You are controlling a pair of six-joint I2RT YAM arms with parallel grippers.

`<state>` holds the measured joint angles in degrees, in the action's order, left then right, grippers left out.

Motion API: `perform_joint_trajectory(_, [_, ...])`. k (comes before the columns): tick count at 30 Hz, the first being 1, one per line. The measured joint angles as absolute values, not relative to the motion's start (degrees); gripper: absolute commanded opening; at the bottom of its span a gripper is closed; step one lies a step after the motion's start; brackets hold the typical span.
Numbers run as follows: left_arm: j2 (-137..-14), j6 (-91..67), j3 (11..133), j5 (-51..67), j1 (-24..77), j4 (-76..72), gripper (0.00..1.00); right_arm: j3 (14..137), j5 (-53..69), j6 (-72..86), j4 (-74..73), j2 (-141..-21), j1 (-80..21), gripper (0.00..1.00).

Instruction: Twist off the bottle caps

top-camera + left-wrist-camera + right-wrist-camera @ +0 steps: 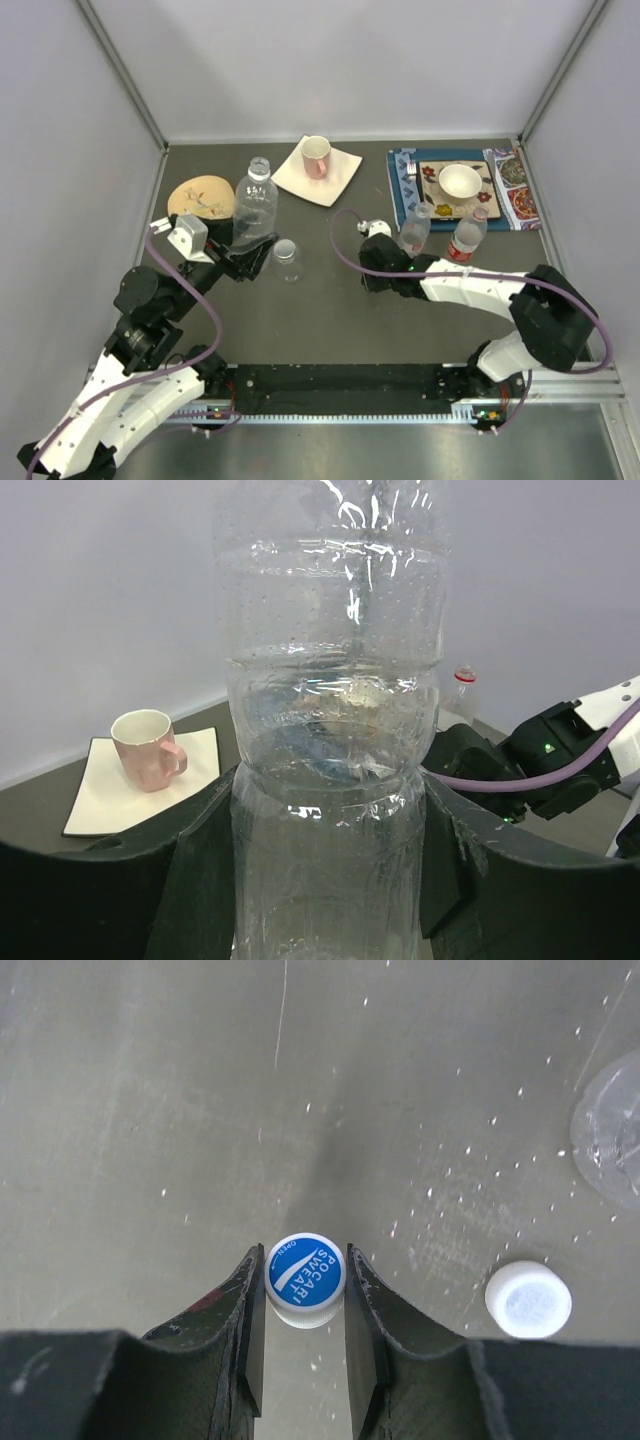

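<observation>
My left gripper [252, 250] is shut on the lower body of a large clear bottle [255, 205] that is held upright in the air at the left; in the left wrist view its fingers [200, 880] press both sides of the bottle [335, 730]. A short squat clear bottle [287, 258] stands just right of it. My right gripper [305, 1300] is shut on a blue bottle cap [306, 1272] low over the table. A white cap [528, 1299] lies loose on the table to its right. Behind the right gripper [372, 240] stand two slim bottles [415, 228], one with a red cap [480, 213].
A pink mug [317, 156] sits on a white square mat [340, 175] at the back. A round wooden board [200, 196] lies at the far left. A blue placemat [402, 190] with a plate and a white bowl [460, 181] is at the back right. Grey walls enclose the table.
</observation>
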<state>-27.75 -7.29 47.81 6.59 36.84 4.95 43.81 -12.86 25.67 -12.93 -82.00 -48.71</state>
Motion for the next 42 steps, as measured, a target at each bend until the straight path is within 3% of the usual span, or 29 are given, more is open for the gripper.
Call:
perform_joint_trajectory(13, [-27.77,-7.40,46.28,6.61,36.84,4.95,0.62,49.25,-17.80,27.24,-9.41,-92.09,-48.71,0.00])
perform_joint_trajectory(19, [-27.79,-7.40,46.02,6.81,36.84,4.95,0.63,49.25,-17.98,27.64,-9.43,-93.86,-48.71,0.15])
perform_joint_trajectory(23, [-27.79,-7.55,46.00,6.85,36.84,4.95,0.63,49.25,-17.91,28.05,-9.37,-94.04,-48.71,0.34])
perform_joint_trajectory(29, [-27.79,-7.57,45.91,6.87,36.84,4.95,0.63,49.23,-17.52,28.53,-9.78,-94.04,-48.73,0.54])
perform_joint_trajectory(42, [-27.90,-7.81,45.52,7.22,36.84,4.93,0.63,50.17,-16.78,28.12,-14.76,-91.11,-49.21,0.67])
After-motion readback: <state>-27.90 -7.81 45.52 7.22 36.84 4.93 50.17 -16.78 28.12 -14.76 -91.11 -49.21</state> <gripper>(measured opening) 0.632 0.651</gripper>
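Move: The right hand holds the blue-topped cap; the bare spot of table for it lies about 3 cm ahead, 1 cm left and 3 cm below. The loose white cap sits some 5 cm ahead and 8 cm right of this hand, 4 cm lower; an uncapped clear bottle stands about 12 cm ahead, 9 cm right. From the left hand, holding the newly opened bottle high, that spot lies roughly 9 cm ahead, 20 cm right and 39 cm below. Forward first, by about 3 cm with a little left, then down about 3 cm, the right hand carries the blue-topped cap onto the bare table beside the white cap. There its fingers open wide and let go, and it starts back and up by a centimetre or so. The left hand keeps hold of the bottle in the air, sinking about 2 cm. ##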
